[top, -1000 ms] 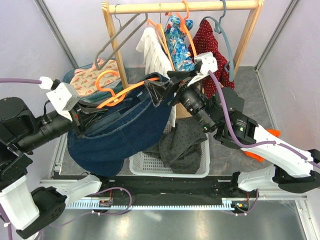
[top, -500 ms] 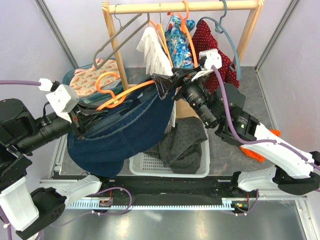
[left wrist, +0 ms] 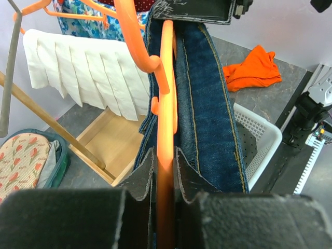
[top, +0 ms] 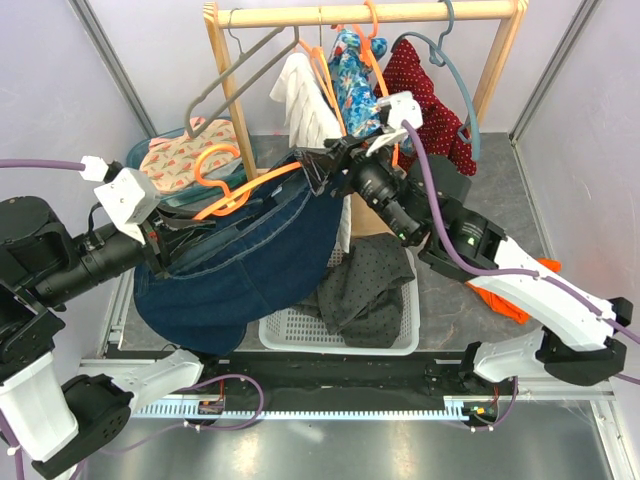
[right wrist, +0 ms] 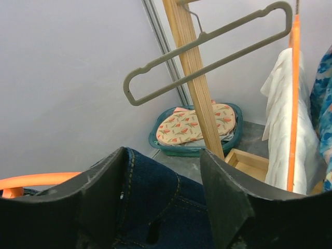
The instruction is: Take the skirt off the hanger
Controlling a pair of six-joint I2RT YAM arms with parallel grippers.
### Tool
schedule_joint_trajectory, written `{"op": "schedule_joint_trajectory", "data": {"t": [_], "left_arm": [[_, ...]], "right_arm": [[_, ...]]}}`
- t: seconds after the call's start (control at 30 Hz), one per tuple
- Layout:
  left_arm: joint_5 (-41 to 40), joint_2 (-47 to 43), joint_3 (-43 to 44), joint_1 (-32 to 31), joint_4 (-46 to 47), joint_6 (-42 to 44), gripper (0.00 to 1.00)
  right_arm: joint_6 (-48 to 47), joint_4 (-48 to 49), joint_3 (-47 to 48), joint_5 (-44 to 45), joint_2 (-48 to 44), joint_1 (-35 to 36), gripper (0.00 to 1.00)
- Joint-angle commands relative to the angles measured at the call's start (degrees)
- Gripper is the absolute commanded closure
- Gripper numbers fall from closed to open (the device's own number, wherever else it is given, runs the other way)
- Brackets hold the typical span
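The dark navy denim skirt point(top: 240, 265) hangs on an orange hanger point(top: 250, 185) held out in front of the rack. My left gripper point(top: 168, 235) is shut on the hanger's arm point(left wrist: 166, 104), and the denim point(left wrist: 207, 104) runs alongside it between the pads point(left wrist: 140, 176). My right gripper point(top: 322, 168) stands at the skirt's far waist end. In the right wrist view the waistband point(right wrist: 161, 207) lies between its fingers point(right wrist: 104, 179). The left finger touches the denim; a gap shows at the other. A bit of the hanger point(right wrist: 36, 180) shows at the left.
A wooden rack point(top: 370, 14) carries a grey hanger point(top: 235, 85), a white garment point(top: 310, 105), a floral one point(top: 355, 80) and a red one point(top: 425, 95). Below sits a white basket point(top: 300, 335) with a dotted grey garment point(top: 365, 290). A teal basket point(top: 150, 150) and orange cloth point(top: 510, 300) lie on the floor.
My right gripper has stayed at the skirt's waist end, and its jaws have narrowed around the denim. The left gripper and hanger have stayed put.
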Motion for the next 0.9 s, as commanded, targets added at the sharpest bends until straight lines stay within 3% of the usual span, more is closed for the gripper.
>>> {"op": "schedule_joint_trajectory", "data": {"t": [0.0,0.07,0.1,0.2,0.33,0.47,0.6,0.73,0.87], "left_arm": [[1.21,-0.32,0.37,-0.17,6.48,1.21,0.98],[1.21,-0.23,0.29,-0.17,6.66,1.38,0.98],[1.04,-0.14,0.20,-0.17,6.75,1.39,0.98],[0.95,-0.23,-0.42,-0.17,6.92,1.30,0.98],[0.86,-0.49,-2.35,-0.17,7.45,1.82,0.98],[1.21,-0.76,-6.21,-0.17,7.98,1.83,0.98],[4.37,0.21,-11.14,-0.17,8.77,1.04,0.98],[6.84,2.75,-10.27,-0.26,8.86,0.77,0.98],[8.33,5.83,-6.67,-0.35,8.94,0.51,0.98]], "right_arm": [[1.22,-3.75,3.24,-2.89,2.39,-0.28,0.43],[1.48,-4.27,3.25,-2.63,2.74,-0.28,0.53],[1.48,-4.36,3.07,-2.63,2.57,-0.19,0.63],[1.31,-4.45,3.16,-1.84,1.87,-0.28,0.77],[0.17,-5.24,4.91,-0.87,1.25,-0.37,0.85],[-0.71,-6.99,9.74,-1.92,2.47,-0.36,0.86],[1.38,-8.75,18.44,-9.37,6.86,-0.28,0.86],[3.50,-9.28,21.79,-14.57,10.03,0.68,0.86],[3.24,-9.11,21.35,-14.23,11.09,4.11,0.86]]}}
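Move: At the right gripper's half-open fingers lies the right end of the skirt's waistband, the part it is about to shut on: about 1 cm ahead, 1 cm left and 2 cm below. From that gripper the orange hanger's hook stands 18 cm left, 6 cm back and 5 cm higher, the white garment about 20 cm ahead and 2 cm left, the empty grey hanger 22 cm ahead and 16 cm left. The left gripper has the same waistband end roughly 14 cm ahead and 19 cm right. Closing on the denim waistband while dipping about 2 cm, the right fingers pinch its edge, then carry it up past their starting height, left and slightly back towards the orange hook. The left hand keeps its grip on the hanger and sinks about 4 cm, then also pushes forward and right some 4 cm each way, driving the hanger towards the right hand. ##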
